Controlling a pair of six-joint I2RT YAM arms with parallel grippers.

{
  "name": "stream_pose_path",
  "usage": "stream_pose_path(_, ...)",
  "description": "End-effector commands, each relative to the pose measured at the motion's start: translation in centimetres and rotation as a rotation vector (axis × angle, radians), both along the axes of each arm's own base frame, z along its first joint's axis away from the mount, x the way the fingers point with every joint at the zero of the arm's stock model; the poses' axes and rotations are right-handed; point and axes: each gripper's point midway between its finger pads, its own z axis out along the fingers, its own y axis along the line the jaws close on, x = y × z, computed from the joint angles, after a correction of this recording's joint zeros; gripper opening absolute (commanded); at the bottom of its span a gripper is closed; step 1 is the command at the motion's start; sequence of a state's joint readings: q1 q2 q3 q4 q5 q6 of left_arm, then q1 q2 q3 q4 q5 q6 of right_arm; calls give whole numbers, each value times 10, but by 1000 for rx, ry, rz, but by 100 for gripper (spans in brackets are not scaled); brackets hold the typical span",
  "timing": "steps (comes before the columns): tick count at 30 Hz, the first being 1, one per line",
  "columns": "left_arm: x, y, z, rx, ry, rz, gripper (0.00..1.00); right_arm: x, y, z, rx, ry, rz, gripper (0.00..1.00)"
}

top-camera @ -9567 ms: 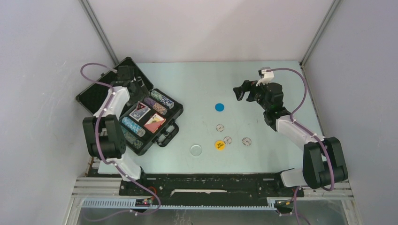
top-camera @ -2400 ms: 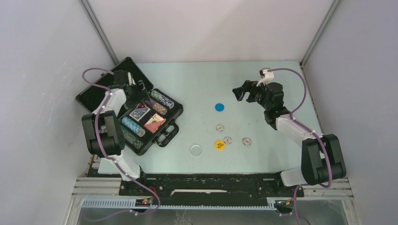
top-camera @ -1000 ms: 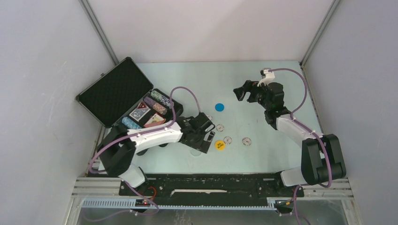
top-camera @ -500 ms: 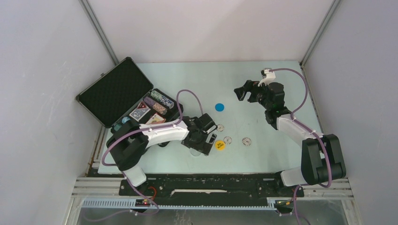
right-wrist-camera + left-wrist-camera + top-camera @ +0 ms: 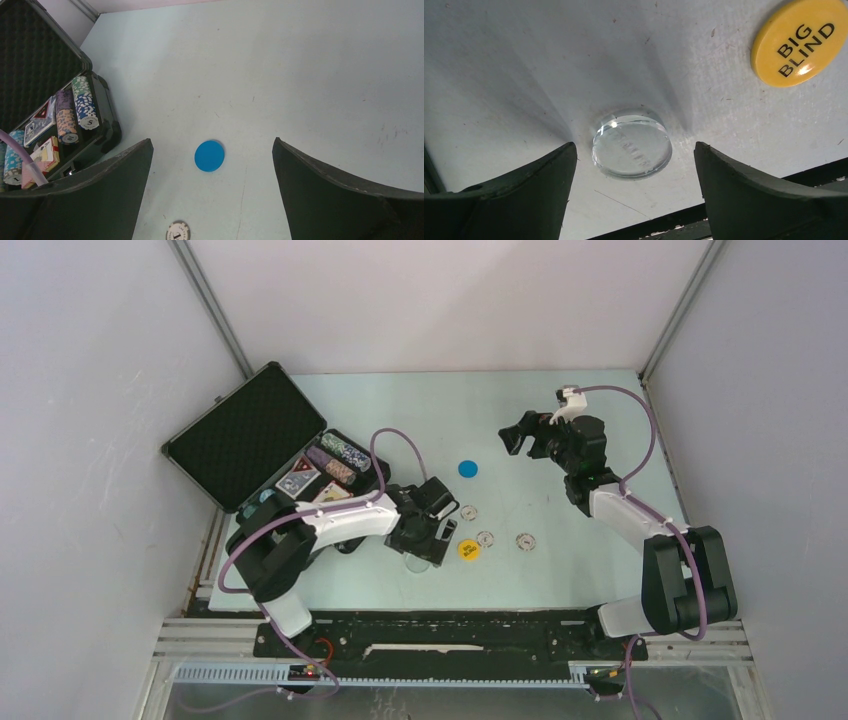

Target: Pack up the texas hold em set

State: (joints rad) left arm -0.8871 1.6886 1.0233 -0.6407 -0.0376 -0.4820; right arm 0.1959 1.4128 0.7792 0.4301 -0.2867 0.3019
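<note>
The black briefcase (image 5: 245,435) lies open at the left, its foam lid back, with chip rows (image 5: 340,455) and card decks (image 5: 298,480) in its base. My left gripper (image 5: 425,545) is low over a clear round disc (image 5: 632,146). The disc lies on the table between the open fingers (image 5: 524,195), with a gap on each side. A yellow "BIG BLIND" disc (image 5: 806,40) lies just to its right. My right gripper (image 5: 515,435) hovers open and empty, high off the table, behind and to the right of a blue disc (image 5: 209,155).
Three pale poker chips (image 5: 468,512) (image 5: 486,538) (image 5: 526,541) lie loose mid-table, near the yellow disc (image 5: 469,549). The blue disc (image 5: 467,468) sits farther back. Grey walls close in the table on three sides. The black rail of the arm bases runs along the near edge.
My left arm has swung from the briefcase across to the clear disc and settled low around it. The right arm has not moved.
</note>
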Motion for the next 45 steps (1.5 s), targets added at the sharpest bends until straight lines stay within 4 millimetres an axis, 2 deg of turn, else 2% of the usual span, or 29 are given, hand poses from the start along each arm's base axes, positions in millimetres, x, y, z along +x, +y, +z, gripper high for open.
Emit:
stream_pose_path(1, -7, 5, -3, 18, 20, 1, 91, 9, -1, 28, 22, -69, -10, 100)
stream_pose_path(5, -11, 9, -2, 31, 32, -4, 87, 10, -1, 28, 22, -70, -10, 100)
stream_pose_path(10, -15, 7, -4, 48, 46, -29, 88, 9, -1, 28, 22, -68, -11, 100)
stream_pose_path(19, -10, 5, -5, 67, 28, -35, 84, 9, -1, 28, 24, -68, -9, 100)
stream_pose_path(27, -1, -5, -3, 42, 3, -40, 87, 9, -1, 28, 25, -66, -9, 100)
stream_pose_path(39, 4, -7, -3, 39, -23, -49, 74, 9, -1, 27, 29, -65, -5, 100)
stream_pose_path(45, 5, -6, 3, 32, -36, -52, 56, 9, -1, 28, 30, -65, -5, 100)
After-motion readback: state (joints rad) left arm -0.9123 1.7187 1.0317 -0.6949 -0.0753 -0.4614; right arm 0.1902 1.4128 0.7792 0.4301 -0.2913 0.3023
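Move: The clear disc lies almost beneath the left hand's open fingers, about 1 cm back and 1 cm below the hand point. The yellow Big Blind button is some 11 cm to the hand's right and 1 cm ahead, with a white chip roughly 14 cm right and 4 cm ahead. The case handle is about 15 cm left and 5 cm ahead. From the right hand, the clear disc is roughly 23 cm back, 18 cm left and 18 cm below. Both left fingertips come onto the rim of the clear disc, one on each side. To get there the hand eases back about 1.5 cm, with roughly 1 cm to its left and a little down, tilting some 5 degrees. It then all but settles, creeping slightly forward while the fingers close from nearly wide open to about six tenths. ##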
